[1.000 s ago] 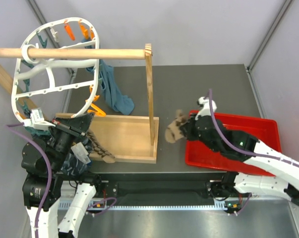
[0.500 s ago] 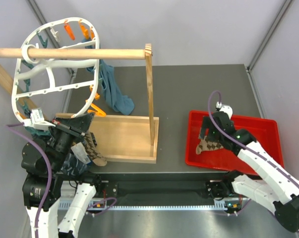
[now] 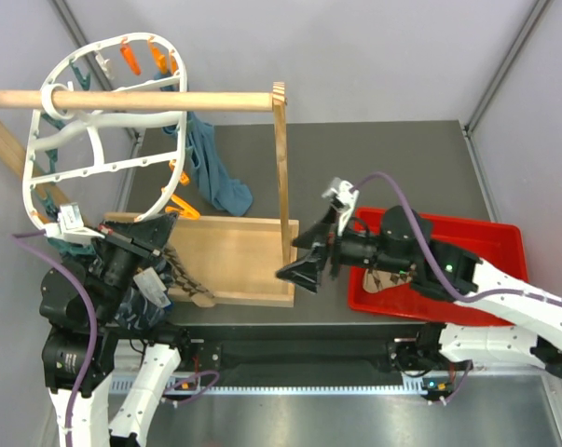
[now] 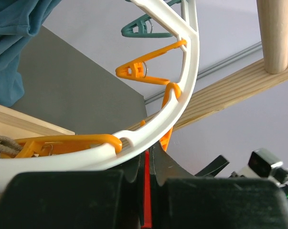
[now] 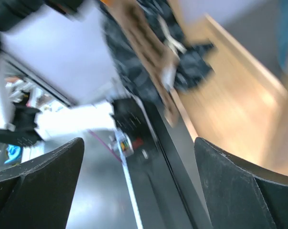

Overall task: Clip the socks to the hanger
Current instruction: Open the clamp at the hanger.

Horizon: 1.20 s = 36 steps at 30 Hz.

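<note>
The white oval hanger (image 3: 103, 166) hangs from the wooden rod, rimmed with orange and teal pegs. My left gripper (image 3: 161, 237) sits at its lower rim. In the left wrist view the gripper (image 4: 151, 155) is shut on a thin orange peg tab just under the white rim (image 4: 175, 90). One argyle sock (image 3: 183, 277) hangs beside the left gripper, and beige fabric (image 4: 1, 145) sits in an orange peg. A second sock (image 3: 385, 277) lies in the red bin (image 3: 504, 233). My right gripper (image 3: 315, 244) is wide open and empty by the wooden post; its blurred wrist view shows the gripper (image 5: 139, 186) and the hanging sock (image 5: 148, 52).
A wooden stand has a flat base (image 3: 234, 256), an upright post (image 3: 282, 177) and a top rod (image 3: 131, 100). A blue cloth (image 3: 215, 172) hangs behind the hanger and also shows in the left wrist view (image 4: 10, 43). Grey walls close in on both sides.
The right gripper carried a sock from near the stand base to the red bin, let it go there, and has now swung left, open, towards the post. The left arm has stayed put.
</note>
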{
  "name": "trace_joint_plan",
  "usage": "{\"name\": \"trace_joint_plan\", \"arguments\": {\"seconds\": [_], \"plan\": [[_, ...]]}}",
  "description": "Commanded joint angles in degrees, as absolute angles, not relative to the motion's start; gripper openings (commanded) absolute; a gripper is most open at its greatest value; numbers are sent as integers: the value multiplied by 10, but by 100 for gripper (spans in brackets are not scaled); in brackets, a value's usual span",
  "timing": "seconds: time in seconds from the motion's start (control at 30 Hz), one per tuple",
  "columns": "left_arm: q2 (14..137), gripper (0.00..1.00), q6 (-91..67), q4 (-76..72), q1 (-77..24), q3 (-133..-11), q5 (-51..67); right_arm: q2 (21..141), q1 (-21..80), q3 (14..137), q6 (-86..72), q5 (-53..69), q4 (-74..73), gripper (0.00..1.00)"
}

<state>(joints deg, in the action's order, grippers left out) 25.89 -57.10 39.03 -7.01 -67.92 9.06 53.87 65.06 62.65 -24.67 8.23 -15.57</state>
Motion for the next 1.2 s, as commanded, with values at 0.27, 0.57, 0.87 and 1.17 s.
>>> {"name": "trace_joint_plan", "arguments": {"seconds": [0.27,0.57,0.87,1.17], "plan": [[254,0,-572,345,-72,-690,113,796,678,904,-207,128,9,84],[265,0,-577,337,-72,-697,124,885,678,954,-213,123,23,62],[268,0,-580,333,-72,-698,127,912,677,965,-216,132,40,44],[267,0,-583,337,-73,-696,128,924,678,982,-216,142,49,31]]}}
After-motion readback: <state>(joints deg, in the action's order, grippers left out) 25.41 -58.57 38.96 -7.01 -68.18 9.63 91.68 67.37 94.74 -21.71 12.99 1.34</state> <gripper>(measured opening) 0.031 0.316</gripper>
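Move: To the right hand's left, about 18 cm off, 5 cm ahead and some 7 cm higher, the lower orange clamp sticks out from the hanger's near right rim. The upper orange clamp sits about 4 cm farther out than that one, and the stand's upright is roughly 8 cm ahead and 3 cm left of the hand. For the left hand, already pinching the rim, the lower clamp is about 2 cm ahead and 3 cm to the right, nearly level. Sweeping left some 17 cm and a little forward, the empty right hand heads for the lower orange clamp, climbing about 9 cm on the way, dipping 4 cm, then rising 2 cm at the end. Its wide-open fingers narrow to about a third, bringing their tips to either side of the clamp, while the left hand keeps its pinch on the hanger rim. ##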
